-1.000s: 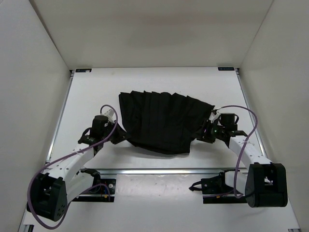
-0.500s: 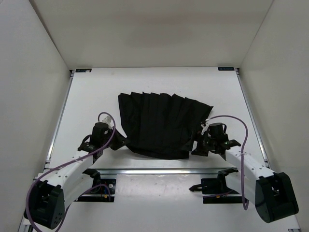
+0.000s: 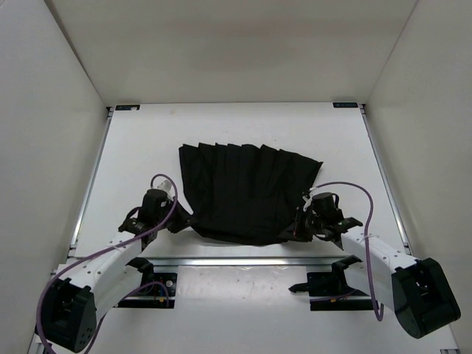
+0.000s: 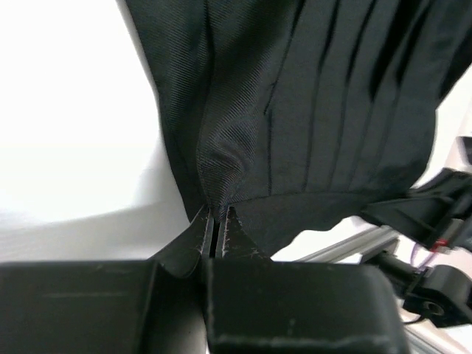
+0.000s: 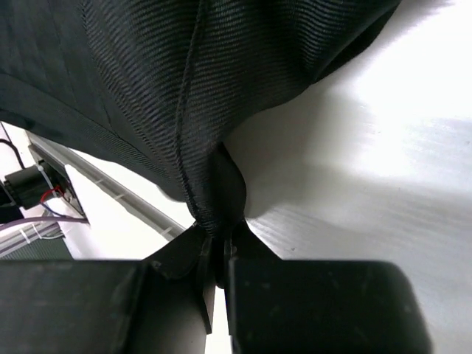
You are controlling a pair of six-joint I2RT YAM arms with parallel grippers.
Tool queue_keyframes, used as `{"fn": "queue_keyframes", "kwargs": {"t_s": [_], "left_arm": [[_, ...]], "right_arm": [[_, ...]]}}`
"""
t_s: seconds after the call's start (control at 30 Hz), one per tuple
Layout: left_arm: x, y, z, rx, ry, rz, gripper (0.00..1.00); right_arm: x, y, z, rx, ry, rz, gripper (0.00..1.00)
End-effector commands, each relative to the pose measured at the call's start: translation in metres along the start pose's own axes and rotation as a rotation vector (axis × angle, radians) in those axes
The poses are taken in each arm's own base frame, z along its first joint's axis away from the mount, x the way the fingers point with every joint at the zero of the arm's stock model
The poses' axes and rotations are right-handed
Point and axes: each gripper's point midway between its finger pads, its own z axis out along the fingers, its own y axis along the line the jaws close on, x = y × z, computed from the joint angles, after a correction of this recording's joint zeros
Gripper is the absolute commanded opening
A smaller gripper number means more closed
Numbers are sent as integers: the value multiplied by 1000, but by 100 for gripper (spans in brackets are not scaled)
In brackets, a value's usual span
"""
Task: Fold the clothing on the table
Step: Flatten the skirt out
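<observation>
The clothing (image 3: 247, 188), a black pleated skirt-like garment, lies spread on the white table (image 3: 147, 140) in the top view, its near hem close to the front rail. My left gripper (image 3: 186, 219) is shut on the clothing's near left corner; the left wrist view shows the fabric (image 4: 295, 110) pinched between the jaws of that gripper (image 4: 216, 217). At the near right corner my right gripper (image 3: 293, 227) is shut on the clothing, with a fold of cloth (image 5: 147, 88) bunched at the tips of the gripper (image 5: 218, 236).
A silver rail (image 3: 243, 260) runs along the table's near edge just in front of the hem. White enclosure walls (image 3: 51, 110) stand on three sides. Purple cables (image 3: 346, 188) loop over both arms.
The right gripper moved left and nearer along the hem's right side and closed on the corner. The left gripper stayed shut on its corner, shifting slightly.
</observation>
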Motion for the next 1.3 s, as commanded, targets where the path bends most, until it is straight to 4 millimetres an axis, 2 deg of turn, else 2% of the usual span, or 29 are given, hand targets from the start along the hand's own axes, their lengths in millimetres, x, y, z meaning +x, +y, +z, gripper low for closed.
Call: {"fn": "queue_keyframes", "kwargs": {"t_s": [0.0, 0.07, 0.13, 0.2, 0.3, 0.37, 0.4, 0.47, 0.53, 0.6, 0.67, 0.7, 0.73, 0.77, 0.8, 0.83, 0.87, 0.9, 0.93, 0.97, 1.0, 1.03, 1.07, 1.1, 1.13, 1.17, 1.2, 1.23, 1.27], "left_arm": [[-10, 11, -8, -80, -35, 58, 0], [-27, 7, -16, -112, -88, 85, 0], [-32, 8, -25, -152, -93, 104, 0], [-20, 26, -32, -231, -32, 96, 0], [1, 35, -31, -228, 45, 81, 0], [26, 51, -26, -247, 121, 52, 0], [29, 45, -24, -217, 134, 41, 0], [47, 53, -22, -231, 184, 13, 0], [51, 55, -19, -216, 182, -5, 0], [44, 49, -14, -172, 146, -21, 0], [17, 33, -8, -129, 79, -9, 0], [-3, 18, -8, -99, 32, 3, 0], [-37, -3, -5, -77, -27, 27, 0], [-47, -9, 4, -77, -16, 80, 0], [-87, -42, 0, -28, -90, 119, 0], [-128, -75, 1, 11, -147, 178, 0], [-144, -79, 13, 0, -137, 217, 0], [-186, -122, 9, 62, -202, 268, 0], [-229, -174, -15, 150, -313, 352, 0], [-245, -184, -10, 136, -327, 399, 0], [-278, -225, -31, 185, -418, 454, 0], [-302, -261, -56, 212, -516, 536, 0], [-311, -276, -68, 187, -578, 595, 0], [-324, -304, -102, 213, -680, 670, 0], [-331, -319, -124, 196, -774, 692, 0], [-332, -317, -131, 171, -809, 692, 0], [-333, -308, -134, 162, -824, 683, 0], [-335, -307, -148, 180, -865, 664, 0], [-330, -282, -129, 154, -817, 655, 0]], "right_arm": [[-32, 20, -11, 5, -92, -46, 0], [-54, 30, -23, 15, -148, -70, 0], [-84, 39, -43, 11, -217, -63, 0], [-85, 31, -52, 47, -199, -39, 0], [-76, 14, -51, 90, -157, -39, 0], [-59, 9, -41, 67, -98, -12, 0], [-59, 11, -38, 59, -94, -26, 1], [-46, 14, -26, 43, -43, -29, 0], [-42, 13, -19, 40, -15, -24, 0], [-45, 19, -16, 10, 9, -28, 0], [-77, 30, -16, -4, -18, -63, 0], [-106, 47, -24, -19, -72, -137, 0], [-122, 40, -20, 17, -74, -127, 0], [-164, 55, -28, 19, -125, -172, 0], [-212, 87, -49, 2, -228, -278, 0], [-233, 82, -49, 37, -227, -270, 0], [-276, 109, -65, 28, -285, -335, 0], [-318, 146, -100, 23, -392, -421, 0], [-340, 148, -100, 58, -411, -435, 0], [-375, 179, -126, 61, -496, -497, 0], [-399, 221, -173, 58, -633, -583, 0], [-420, 243, -199, 42, -729, -607, 0], [-424, 253, -210, 28, -768, -628, 0], [-423, 272, -232, 5, -830, -690, 0], [-421, 277, -247, 72, -897, -718, 0], [-423, 265, -246, 148, -910, -725, 0], [-412, 271, -256, 147, -923, -743, 1], [-404, 257, -253, 163, -904, -734, 0], [-397, 231, -224, 167, -818, -699, 0]]}}
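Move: Ahead of both closed grippers, which already hold the skirt's near edge a few centimetres off the table, the skirt's middle lies about 10 cm forward and 19 cm right of the left hand, and some 14 cm forward and 16 cm left of the right. Its far left corner is roughly 28 cm ahead and 6 cm left of the left hand; its far right corner is 27 cm ahead and 14 cm right of the right. The table's far edge is straight ahead, about 45 cm from the left hand and 50 cm from the right. Keeping their pinch on the skirt's near edge, both hands first make a small lift forward and sink back, the left ending lower and nearer the base. Then they swing fast together up and forward over the table, each rising about 40 cm and reaching some 30 cm forward as the wrists tip the fingers upward over 50 degrees, easing back slightly at the very end. ##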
